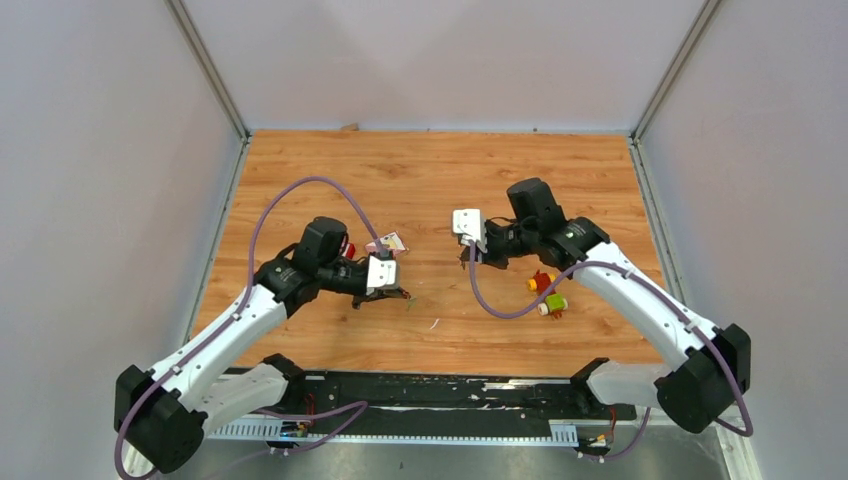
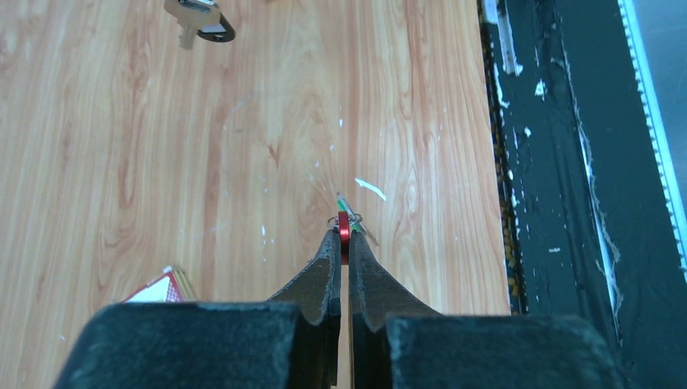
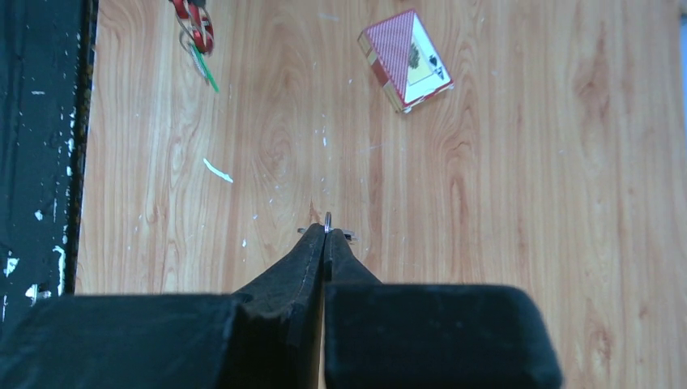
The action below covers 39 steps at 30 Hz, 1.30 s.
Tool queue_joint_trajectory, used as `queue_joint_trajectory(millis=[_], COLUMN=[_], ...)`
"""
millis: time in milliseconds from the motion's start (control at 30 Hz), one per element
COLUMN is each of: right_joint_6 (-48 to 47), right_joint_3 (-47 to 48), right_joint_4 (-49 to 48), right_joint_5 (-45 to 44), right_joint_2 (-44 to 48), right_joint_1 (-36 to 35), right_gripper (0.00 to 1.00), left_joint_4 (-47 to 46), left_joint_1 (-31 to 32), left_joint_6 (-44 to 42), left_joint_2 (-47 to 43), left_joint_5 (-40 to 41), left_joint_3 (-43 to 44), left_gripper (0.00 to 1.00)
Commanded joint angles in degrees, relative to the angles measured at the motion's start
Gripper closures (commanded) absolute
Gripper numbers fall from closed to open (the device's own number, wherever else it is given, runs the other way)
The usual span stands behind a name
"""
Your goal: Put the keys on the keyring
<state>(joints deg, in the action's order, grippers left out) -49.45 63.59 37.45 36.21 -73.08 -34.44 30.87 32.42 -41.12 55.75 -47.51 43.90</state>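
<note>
My left gripper [image 2: 343, 237] [image 1: 400, 292] is shut on the red keyring [image 2: 343, 224], held edge-on well above the wood. The green key [image 2: 345, 201] and a thin wire loop stick out past its tip. In the right wrist view the keyring [image 3: 198, 23] and green key [image 3: 207, 71] show at the top left. My right gripper [image 3: 326, 230] [image 1: 470, 256] is shut on a small metal ring [image 3: 327, 219] of the black-headed key. That key [image 2: 199, 19] shows in the left wrist view; in the right wrist view it is mostly hidden under the fingers. The grippers are apart, facing each other.
A red playing-card box [image 1: 388, 243] [image 3: 407, 58] [image 2: 162, 289] lies behind the left gripper. A red-yellow-green toy block cluster [image 1: 546, 292] sits under the right arm. A white scrap [image 2: 371, 189] lies on the wood. The black base strip [image 1: 430, 392] runs along the near edge.
</note>
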Motion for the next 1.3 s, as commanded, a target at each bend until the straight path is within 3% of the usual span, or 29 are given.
queue_joint_trajectory(millis=[0,300,867,1267], right_joint_6=[3.1,3.5,-4.6,-8.7], right_joint_3=[0.8,0.1,-3.7,-9.6], right_joint_4=[-2.7,-6.9,-6.5,-12.4], right_joint_5=[3.5,4.3,-9.5,-20.5], right_joint_2=[4.3,8.2,13.3,16.2], right_joint_1=[-0.6,-3.2,-17.0,-24.5], right_gripper=[1.0,1.0,1.0,1.0], left_joint_4=[-7.6,-8.7,-5.6,3.5], left_joint_1=[-0.3,-0.3,-0.2,0.2], left_joint_6=[5.9,14.2,22.2,24.1], left_joint_2=[1.0,5.1,7.3,13.5], left_joint_5=[-5.1,-8.9,-10.1,-10.3], left_joint_3=[3.1,10.1,12.1,19.7], left_gripper=[1.0,1.0,1.0,1.0])
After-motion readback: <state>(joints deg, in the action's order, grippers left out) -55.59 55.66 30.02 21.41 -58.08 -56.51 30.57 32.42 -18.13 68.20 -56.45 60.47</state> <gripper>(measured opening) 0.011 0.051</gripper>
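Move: The left hand already pinches the red keyring; the loose key it must meet, in the right fingers, is about 11 cm to its right, 7 cm ahead and 2 cm higher. From the right hand the keyring lies some 11 cm left, 7 cm back and 3 cm below. On the table 17 cm or so beneath the right hand, the card box is 15 cm ahead and 15 cm left, the white strip 5 cm back and 5 cm left, and the block car 2 cm ahead and 16 cm right. Rising at first, the right hand then swings back about 8 cm and some 4 cm left, its turn ending near 25 degrees, sinking slightly at the end as it takes the pinched key towards the keyring. The left hand lifts the keyring about 7 cm, with a small dip on the way, and goes 4 cm right to meet it, rolling roughly 20 degrees. Both grips stay shut. ##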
